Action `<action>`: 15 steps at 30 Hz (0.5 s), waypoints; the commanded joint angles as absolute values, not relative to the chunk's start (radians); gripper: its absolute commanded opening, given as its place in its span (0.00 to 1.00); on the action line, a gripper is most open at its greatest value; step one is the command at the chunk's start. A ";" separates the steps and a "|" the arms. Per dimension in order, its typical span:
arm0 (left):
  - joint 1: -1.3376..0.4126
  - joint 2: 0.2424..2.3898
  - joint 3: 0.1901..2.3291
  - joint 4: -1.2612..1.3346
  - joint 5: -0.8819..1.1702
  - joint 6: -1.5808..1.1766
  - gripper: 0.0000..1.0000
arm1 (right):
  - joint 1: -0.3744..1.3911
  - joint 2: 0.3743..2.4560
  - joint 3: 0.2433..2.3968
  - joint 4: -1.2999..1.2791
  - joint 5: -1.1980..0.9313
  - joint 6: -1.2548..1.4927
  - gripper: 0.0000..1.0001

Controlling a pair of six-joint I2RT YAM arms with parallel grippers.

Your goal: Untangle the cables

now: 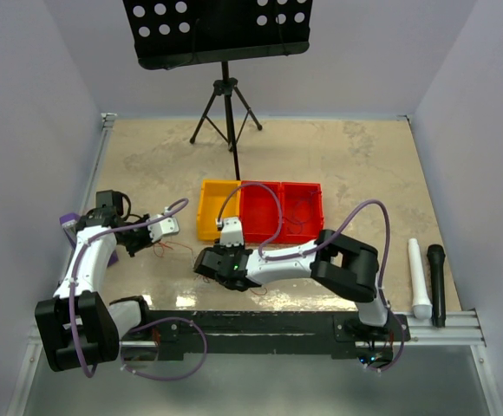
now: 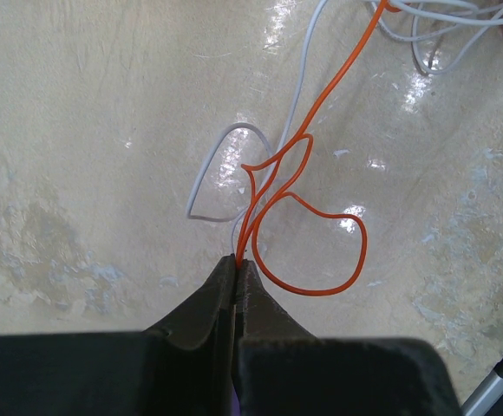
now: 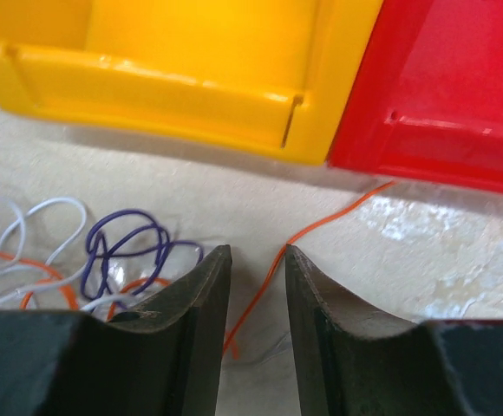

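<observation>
The cables are thin loose wires on the tabletop between the two grippers (image 1: pixel 180 249). My left gripper (image 2: pixel 237 260) is shut on the orange cable (image 2: pixel 356 251), which loops several times and runs off toward the tangle at the upper right. A white cable (image 2: pixel 210 158) curls beside it. My right gripper (image 3: pixel 258 251) is open, jaws a finger-width apart. A thin orange wire (image 3: pixel 321 220) passes between the jaws and brushes the right fingertip. Left of it lie purple (image 3: pixel 121 243) and white (image 3: pixel 28 224) loops. In the top view the right gripper (image 1: pixel 206 263) sits low in front of the bins.
A yellow bin (image 1: pixel 216 213) and two red bins (image 1: pixel 279 211) stand in a row just beyond the right gripper; in the right wrist view the yellow bin (image 3: pixel 191 82) and a red bin (image 3: pixel 442 87) are close ahead. A music stand (image 1: pixel 226 104) stands behind. White (image 1: pixel 419 277) and black (image 1: pixel 436 282) cylinders lie at right.
</observation>
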State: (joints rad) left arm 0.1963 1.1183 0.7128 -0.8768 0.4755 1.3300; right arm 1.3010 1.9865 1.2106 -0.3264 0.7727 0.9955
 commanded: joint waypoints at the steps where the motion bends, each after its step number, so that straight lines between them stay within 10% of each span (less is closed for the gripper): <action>1: 0.204 1.097 0.729 -0.879 0.494 1.365 0.00 | 1.339 2.082 1.134 -0.489 0.595 1.057 0.36; 15: 0.204 1.098 0.752 -0.902 0.499 1.362 0.00 | 1.341 1.965 1.017 -0.387 0.534 1.106 0.00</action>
State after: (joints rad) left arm 0.1963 1.1156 0.7139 -0.8890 0.4759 1.3323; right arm 1.3273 1.9003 1.0870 -0.2676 0.7490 1.0607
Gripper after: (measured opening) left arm 0.021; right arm 0.014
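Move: The orange strand of the cables to be pinched next runs between the right hand's half-open fingers, its graspable part about 2 cm back, 1 cm right and roughly 1 cm below. The tangle sits some 6 cm left of this hand and 1 cm back; the yellow bin's middle is about 12 cm ahead, 2 cm left, and the red bin's 12 cm ahead, 8 cm right. From the left hand, the strand is about 22 cm right, 4 cm back and 5 cm below. The orange strand already lying between the right fingers is followed back from the bins: low over the table and level, the right hand draws back about 2 cm, then also eases some 1 cm to its right, with only a slight roll. Meanwhile the fingers close from a little over a third open to shut, pinching the strand between their tips. ##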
